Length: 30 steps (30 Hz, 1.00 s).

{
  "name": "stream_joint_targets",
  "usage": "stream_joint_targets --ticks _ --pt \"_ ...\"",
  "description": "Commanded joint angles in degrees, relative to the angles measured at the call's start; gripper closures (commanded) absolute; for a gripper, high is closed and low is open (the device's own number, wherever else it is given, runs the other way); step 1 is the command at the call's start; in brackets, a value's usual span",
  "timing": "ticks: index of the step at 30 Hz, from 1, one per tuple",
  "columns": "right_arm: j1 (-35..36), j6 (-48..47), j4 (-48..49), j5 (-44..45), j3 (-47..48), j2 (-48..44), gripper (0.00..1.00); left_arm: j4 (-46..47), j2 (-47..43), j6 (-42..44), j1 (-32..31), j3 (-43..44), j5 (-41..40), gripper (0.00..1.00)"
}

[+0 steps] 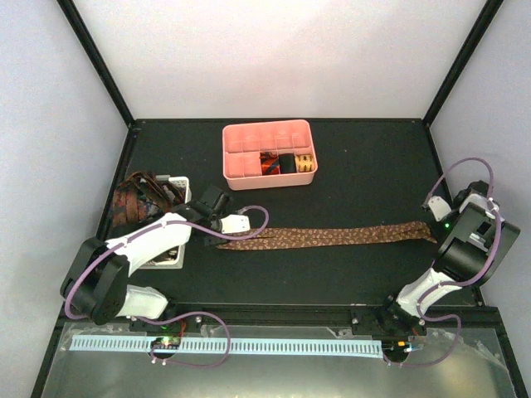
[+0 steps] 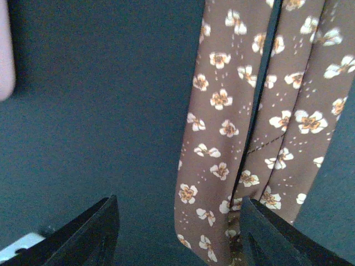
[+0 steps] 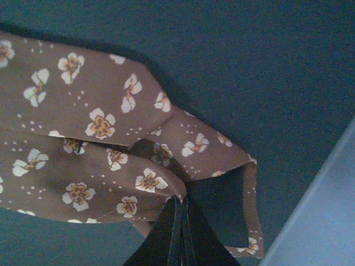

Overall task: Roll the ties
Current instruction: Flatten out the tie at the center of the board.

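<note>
A brown tie (image 1: 332,237) with small white flowers lies stretched left to right across the dark table. My left gripper (image 1: 246,225) hovers over its left end, open. In the left wrist view its black fingers (image 2: 94,233) stand wide apart, the left gripper (image 2: 177,224) straddles the tie's edge, and the folded tie (image 2: 222,100) runs up the frame. My right gripper (image 1: 435,222) is at the tie's right end. In the right wrist view the right gripper (image 3: 181,200) is shut, pinching the bunched fabric of the tie (image 3: 83,111).
A pink tray (image 1: 249,162) at the back holds rolled ties: red-orange (image 1: 270,163), black (image 1: 288,162) and gold (image 1: 305,162). A white basket (image 1: 178,182) with more ties (image 1: 129,199) stands at the left, under my left arm. Pale walls enclose the table.
</note>
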Motion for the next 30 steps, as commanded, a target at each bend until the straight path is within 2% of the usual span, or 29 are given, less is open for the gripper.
stream_joint_targets --ticks 1,5,11,12,13,17,20,25,30 --pt "0.15 -4.08 4.75 5.34 3.70 -0.17 0.98 -4.86 1.14 -4.08 0.21 5.09 8.70 0.35" --pt "-0.51 -6.63 7.48 9.89 4.45 -0.58 0.98 -6.25 2.97 -7.01 0.25 7.35 15.09 0.29" --pt "-1.26 -8.15 14.04 13.52 4.51 -2.67 0.96 -4.68 4.76 -9.73 -0.77 8.22 24.50 0.09" --pt "-1.19 -7.60 13.67 13.04 5.05 -3.15 0.93 -4.45 5.55 -10.16 -1.12 8.70 25.22 0.05" --pt "-1.18 -6.99 12.73 12.11 5.80 -3.57 0.83 -4.17 6.34 -10.45 -1.57 9.12 25.61 0.02" --pt "-1.12 -5.61 6.24 7.12 8.90 -6.13 0.44 -2.47 9.51 -11.18 -4.13 9.95 24.98 0.01" --pt "-0.75 -7.27 0.18 0.30 10.02 -9.32 0.28 -2.82 12.11 -11.50 -5.65 11.23 24.75 0.01" --pt "2.60 -12.07 -8.91 -13.68 9.22 -14.38 0.14 -1.93 14.55 -11.51 -7.21 11.45 22.99 0.01" --pt "13.49 -13.24 -12.38 -23.04 3.43 -19.48 0.10 -2.23 16.82 -11.96 -8.34 11.00 19.93 0.01"
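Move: The left hand, empty and part open, has the tie's left end about 3 cm back from it and some 4 cm below. The pink box is roughly 26 cm ahead and 18 cm right, the white basket about 19 cm left and 5 cm ahead. The right hand still pinches the tie's right end; the board's right edge lies about 8 cm to its right, level fore and aft, and the tie's loose tip some 3 cm right and 1 cm ahead. Rightward first, the right hand drags the pinched tie end about 7 cm towards the board's edge while rising a little, then opens, lets go and climbs away, swinging back left and forward. The left hand sweeps about 10 cm right and somewhat back, lifting slightly before sinking, steepens its fingers some 20 degrees and opens wide to straddle the tie near its left end. ##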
